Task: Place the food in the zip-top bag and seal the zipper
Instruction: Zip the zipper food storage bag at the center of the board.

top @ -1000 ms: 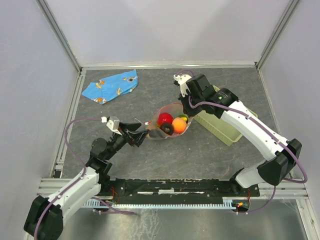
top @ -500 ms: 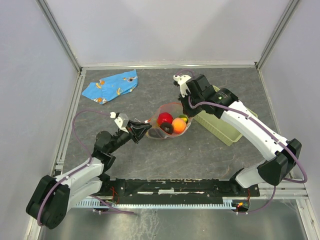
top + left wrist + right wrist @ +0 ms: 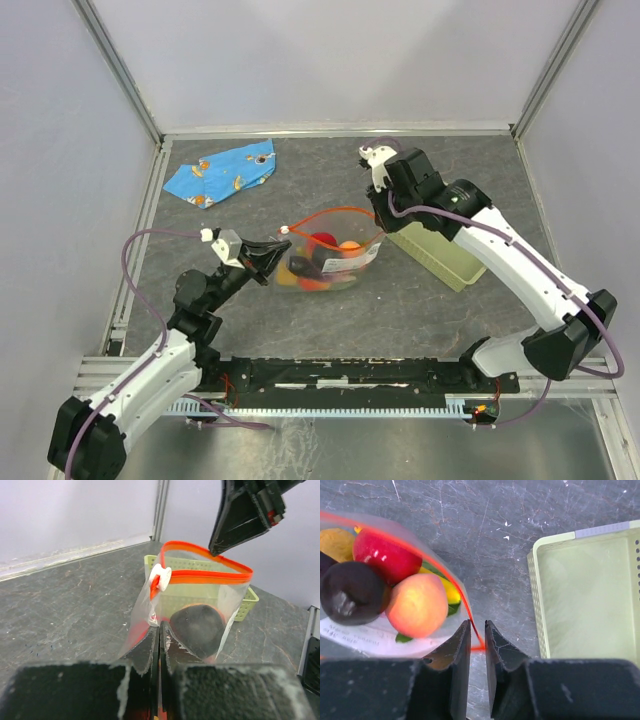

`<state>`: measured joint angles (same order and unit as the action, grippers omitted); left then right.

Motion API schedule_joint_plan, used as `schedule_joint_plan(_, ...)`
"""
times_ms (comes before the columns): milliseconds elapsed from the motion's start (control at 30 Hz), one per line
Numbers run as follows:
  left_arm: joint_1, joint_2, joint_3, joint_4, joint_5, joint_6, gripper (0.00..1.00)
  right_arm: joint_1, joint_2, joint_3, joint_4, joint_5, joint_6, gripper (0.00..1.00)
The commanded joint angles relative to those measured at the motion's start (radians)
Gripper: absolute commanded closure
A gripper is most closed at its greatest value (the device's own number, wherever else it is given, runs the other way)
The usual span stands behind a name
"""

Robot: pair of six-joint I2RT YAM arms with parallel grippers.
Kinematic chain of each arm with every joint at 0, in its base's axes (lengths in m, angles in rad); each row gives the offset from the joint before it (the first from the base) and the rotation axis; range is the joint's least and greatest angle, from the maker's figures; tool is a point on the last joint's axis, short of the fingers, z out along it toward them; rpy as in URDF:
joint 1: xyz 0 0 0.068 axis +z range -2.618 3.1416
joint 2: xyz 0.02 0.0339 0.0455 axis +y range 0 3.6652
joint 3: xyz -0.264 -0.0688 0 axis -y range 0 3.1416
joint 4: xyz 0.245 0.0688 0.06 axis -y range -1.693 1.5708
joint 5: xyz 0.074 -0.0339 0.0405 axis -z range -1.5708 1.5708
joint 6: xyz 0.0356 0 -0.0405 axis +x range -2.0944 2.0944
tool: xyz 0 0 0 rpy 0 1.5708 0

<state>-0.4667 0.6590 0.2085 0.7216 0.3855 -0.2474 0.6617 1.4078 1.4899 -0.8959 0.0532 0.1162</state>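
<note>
The clear zip-top bag (image 3: pixel 330 255) stands upright mid-table with its mouth up. Its red-orange zipper (image 3: pixel 335 213) is open in a loop, with a white slider (image 3: pixel 160 576) at the left end. The food inside shows in the right wrist view: red fruit (image 3: pixel 387 555), peach (image 3: pixel 417 605), dark eggplant (image 3: pixel 350 592) and a bit of banana (image 3: pixel 451 592). My left gripper (image 3: pixel 161 630) is shut on the bag's left side edge below the slider. My right gripper (image 3: pixel 477 625) sits over the zipper's right end, its jaws slightly apart, with the strip (image 3: pixel 465 605) running through the gap.
A pale green basket (image 3: pixel 440 245) stands just right of the bag, under the right arm. A blue cloth with orange prints (image 3: pixel 222 170) lies at the back left. Metal frame rails border the table.
The left gripper has shut on the bag's left edge and drawn it upward. The bag now stands taller with its mouth spread. The right jaws have parted a little.
</note>
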Motion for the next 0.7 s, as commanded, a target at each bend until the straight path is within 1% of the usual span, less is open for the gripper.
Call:
schedule_joint_plan(0, 0.003, -0.028, 0.024, -0.015, -0.094, -0.008, 0.97, -0.004, -0.073, 0.005, 0.046, -0.050, -0.034, 0.68)
schedule_joint_plan(33, 0.003, -0.025, 0.026, -0.016, -0.093, -0.014, 0.97, -0.005, -0.081, 0.008, 0.052, -0.090, -0.052, 0.62)
schedule_joint_plan(67, 0.002, -0.022, 0.028, -0.019, -0.093, -0.018, 0.97, -0.005, -0.090, 0.010, 0.055, -0.130, -0.075, 0.59)
schedule_joint_plan(133, 0.002, -0.015, 0.034, -0.026, -0.089, -0.021, 0.97, -0.004, -0.107, 0.010, 0.071, -0.206, -0.121, 0.46)
schedule_joint_plan(233, 0.002, -0.010, 0.040, -0.029, -0.077, -0.023, 0.97, -0.003, -0.108, 0.020, 0.105, -0.373, -0.195, 0.39)
schedule_joint_plan(300, 0.002, -0.014, 0.044, -0.034, -0.071, -0.020, 0.97, 0.001, -0.089, 0.037, 0.124, -0.483, -0.248, 0.37)
schedule_joint_plan(400, 0.002, -0.031, 0.052, -0.063, -0.070, -0.008, 0.97, 0.017, -0.038, 0.090, 0.144, -0.606, -0.332, 0.36)
schedule_joint_plan(500, 0.002, -0.052, 0.051, -0.070, -0.071, -0.003, 0.97, 0.057, 0.005, 0.124, 0.191, -0.652, -0.399, 0.36)
schedule_joint_plan(667, 0.002, -0.056, 0.051, -0.071, -0.073, -0.003, 0.97, 0.125, 0.100, 0.222, 0.175, -0.744, -0.549, 0.39)
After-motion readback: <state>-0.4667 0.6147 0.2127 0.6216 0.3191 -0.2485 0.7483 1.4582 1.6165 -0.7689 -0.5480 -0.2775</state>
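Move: The white slider at the zipper's left end lies about 21 cm to the right gripper's left, level with it fore and aft and some 2 cm lower. The bag's right zipper corner is right at its fingertips, about 2 cm below. Inside the bag, the peach sits some 7 cm left, 3 cm back and 8 cm below, the red fruit about 5 cm farther left. From the left gripper the slider is some 3 cm up and 1 cm ahead. Open the right fingers wide and lift them free of the bag's right corner, then sweep left over the bag mouth towards the slider, about 11 cm left, 6 cm up and 6 cm back. Turn the right wrist some 45 degrees counter-clockwise on the way, until the fingers point left at the slider. Let the left gripper keep its pinch on the film just under the slider. ##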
